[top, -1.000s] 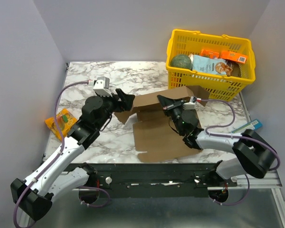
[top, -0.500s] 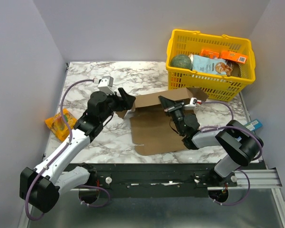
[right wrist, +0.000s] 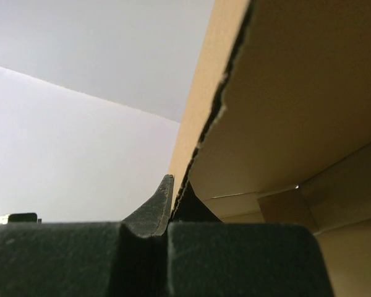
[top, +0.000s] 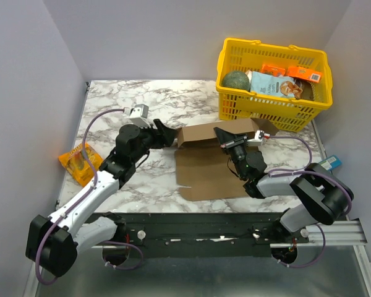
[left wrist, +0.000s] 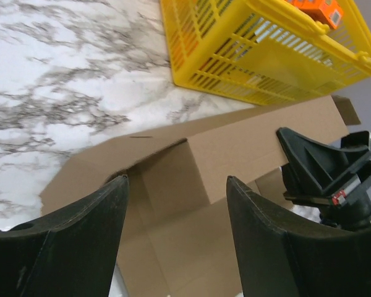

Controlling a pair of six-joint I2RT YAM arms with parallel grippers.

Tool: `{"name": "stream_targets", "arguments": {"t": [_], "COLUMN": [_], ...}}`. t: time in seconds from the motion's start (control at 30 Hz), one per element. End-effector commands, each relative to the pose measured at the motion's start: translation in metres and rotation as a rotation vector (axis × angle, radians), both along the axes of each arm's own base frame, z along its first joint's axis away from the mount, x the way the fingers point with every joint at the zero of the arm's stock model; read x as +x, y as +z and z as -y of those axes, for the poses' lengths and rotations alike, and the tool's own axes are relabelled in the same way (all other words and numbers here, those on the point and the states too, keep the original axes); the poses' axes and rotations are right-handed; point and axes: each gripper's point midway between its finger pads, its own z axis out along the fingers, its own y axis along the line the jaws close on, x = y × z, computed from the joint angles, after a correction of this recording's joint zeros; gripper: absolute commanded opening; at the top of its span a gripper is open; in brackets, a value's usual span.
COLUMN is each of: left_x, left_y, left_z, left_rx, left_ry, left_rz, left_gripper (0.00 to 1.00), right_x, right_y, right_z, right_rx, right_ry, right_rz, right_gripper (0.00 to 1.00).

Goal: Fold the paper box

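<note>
The paper box (top: pixel 205 172) is a brown cardboard sheet lying mid-table, with its back wall (top: pixel 210 132) raised and a short side flap folded inward at the left end. My right gripper (top: pixel 225 137) is shut on the top edge of that back wall. In the right wrist view the cardboard edge (right wrist: pixel 222 105) runs down into the right gripper (right wrist: pixel 173 185). My left gripper (top: pixel 167 135) hovers at the box's left end. It is the open left gripper (left wrist: pixel 177 179) in the left wrist view, its fingers astride the folded corner (left wrist: pixel 173 179) with nothing clamped.
A yellow plastic basket (top: pixel 237 105) with packets and a round green item stands behind the box at the back right, close to the raised wall. An orange snack packet (top: pixel 79 162) lies near the left table edge. A blue item (top: pixel 326 164) lies at the right edge.
My left gripper has moved right, toward the box's left end, and its jaws have narrowed a little. The back wall stands more upright, and the box has shifted slightly right with the right gripper.
</note>
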Motion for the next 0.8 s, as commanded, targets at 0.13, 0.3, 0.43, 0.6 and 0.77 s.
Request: {"name": "stream_targets", "arguments": {"t": [0.13, 0.3, 0.43, 0.6, 0.77], "left_x": [-0.008, 0.002, 0.012, 0.024, 0.025], "left_y": [-0.007, -0.022, -0.021, -0.022, -0.024], "left_z": [0.057, 0.066, 0.073, 0.090, 0.099], "left_rx": [-0.060, -0.037, -0.051, -0.075, -0.105], "left_ry": [-0.128, -0.129, -0.130, -0.168, -0.198], "left_rz": [-0.058, -0.096, -0.078, -0.072, -0.071], "left_gripper": [0.74, 0.75, 0.75, 0.75, 0.68], "right_x": [0.004, 0.004, 0.004, 0.003, 0.002], "right_y": [-0.045, -0.047, -0.048, -0.048, -0.051], "right_z": [0.013, 0.010, 0.008, 0.006, 0.008], "right_rx": [-0.157, -0.154, -0.155, -0.162, -0.165], "right_ry": [-0.062, -0.044, -0.038, -0.025, -0.032], "right_rz": [-0.117, -0.121, -0.121, -0.120, -0.125], "right_gripper": [0.01, 0.01, 0.01, 0.01, 0.01]}}
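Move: The left end of the folded-over panel on the box lies about 6 cm to the left hand's right, 1 cm ahead and 5 cm below. The shut right hand already pinches the panel's near edge; that left end is roughly 12 cm to its left and 1 cm back. From the left hand, the box's flat part lies some 16 cm right, 15 cm back and 15 cm below; the yellow basket about 38 cm right and 20 cm ahead. Left hand, fingers open, swings some 8 cm right and 5 cm down onto the panel's left end; right keeps pinching. ##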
